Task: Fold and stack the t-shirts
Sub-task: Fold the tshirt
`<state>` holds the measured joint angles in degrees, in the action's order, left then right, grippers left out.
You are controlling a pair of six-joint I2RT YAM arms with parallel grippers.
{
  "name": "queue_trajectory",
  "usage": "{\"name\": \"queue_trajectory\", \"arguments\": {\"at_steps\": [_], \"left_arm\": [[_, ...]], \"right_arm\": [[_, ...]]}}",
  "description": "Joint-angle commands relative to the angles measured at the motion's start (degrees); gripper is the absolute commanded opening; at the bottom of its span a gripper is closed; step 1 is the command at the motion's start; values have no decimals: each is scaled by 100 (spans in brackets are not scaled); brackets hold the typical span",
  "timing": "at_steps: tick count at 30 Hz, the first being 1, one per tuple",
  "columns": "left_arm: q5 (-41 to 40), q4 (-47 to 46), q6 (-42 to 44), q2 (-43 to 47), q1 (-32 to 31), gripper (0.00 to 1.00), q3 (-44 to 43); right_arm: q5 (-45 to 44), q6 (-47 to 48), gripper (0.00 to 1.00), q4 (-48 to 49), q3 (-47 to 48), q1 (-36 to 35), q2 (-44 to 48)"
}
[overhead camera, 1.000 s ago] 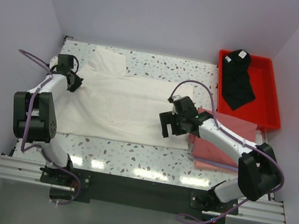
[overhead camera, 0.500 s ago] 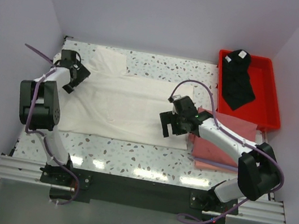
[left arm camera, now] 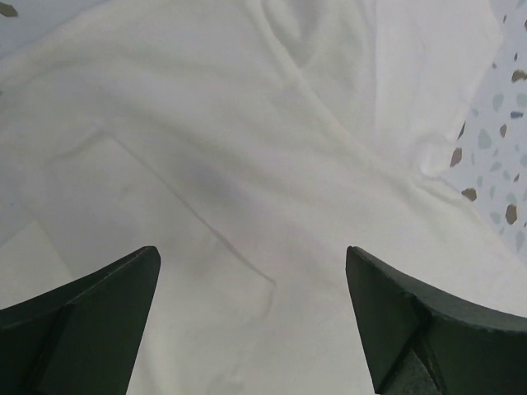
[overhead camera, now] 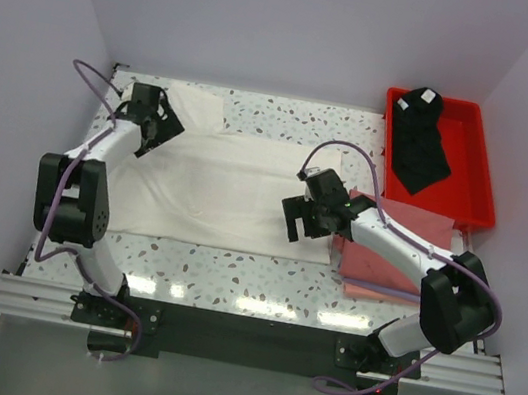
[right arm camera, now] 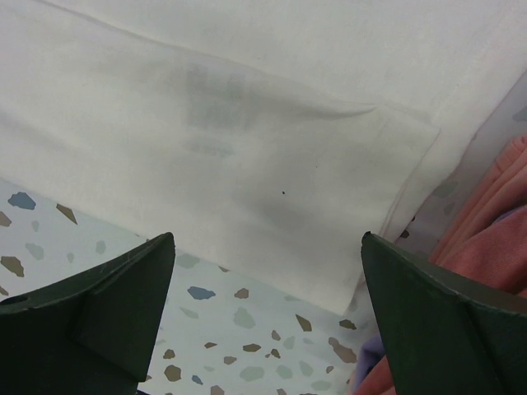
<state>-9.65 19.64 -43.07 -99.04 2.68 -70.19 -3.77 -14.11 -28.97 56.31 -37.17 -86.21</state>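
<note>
A white t-shirt [overhead camera: 225, 186] lies spread flat across the table, plain side up, with no print showing. My left gripper [overhead camera: 165, 124] hovers open over its far-left sleeve area; in the left wrist view only white t-shirt cloth [left arm camera: 247, 123] lies between the fingers of the left gripper [left arm camera: 251, 255]. My right gripper [overhead camera: 300, 224] stands open over the shirt's near-right corner [right arm camera: 362, 247], and the right gripper [right arm camera: 268, 239] holds nothing. Folded pink t-shirts [overhead camera: 391, 254] are stacked just right of it. A black t-shirt [overhead camera: 420, 143] lies in the red tray [overhead camera: 479, 183].
The red tray sits at the far right corner against the wall. The speckled tabletop [overhead camera: 232, 268] shows along the near edge and at the far middle [overhead camera: 298, 117]. The edge of the pink stack [right arm camera: 494, 206] lies close beside my right finger.
My left gripper has opened, let go of the shirt's left edge, and swung away toward the far-left sleeve. The right arm has stayed still.
</note>
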Motion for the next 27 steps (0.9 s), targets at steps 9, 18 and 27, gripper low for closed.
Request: {"name": "queue_trajectory", "arguments": {"at_steps": [9,18,27], "left_arm": [[-512,1016,914,-1011,-970,71,-706],[-494,1112,985,-1301,-1173,47,-864],[-775,1358,993,-1495,-1287,44,-1022]], "right_arm": [[-98,13,99,41,2,17,140],[-98,22,99,50,-33,8,122],[-71,40,99,23,-6,8,61]]}}
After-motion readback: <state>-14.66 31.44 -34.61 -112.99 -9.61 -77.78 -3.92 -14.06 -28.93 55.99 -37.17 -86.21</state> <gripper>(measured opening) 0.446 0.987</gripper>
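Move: The loose end of the fold line in the white t-shirt lies some 7 cm to the left gripper's right, about 3 cm back and 9 cm below. The sleeve flap sticks out about 12 cm ahead of the gripper and 8 cm to its right; the shirt's near edge runs about 21 cm back, 7 cm to the right. From the right gripper, the fold end is roughly 12 cm ahead, 29 cm left and 6 cm lower. Swing the left gripper to the right and down towards the end of the fold, about 7 cm across and 8 cm down, drawing back slightly. Tip the fingers some 20 degrees more steeply and turn them clockwise, closing them from wide open to about half. Finish low, with the tips astride the fold end and touching the cloth there. ##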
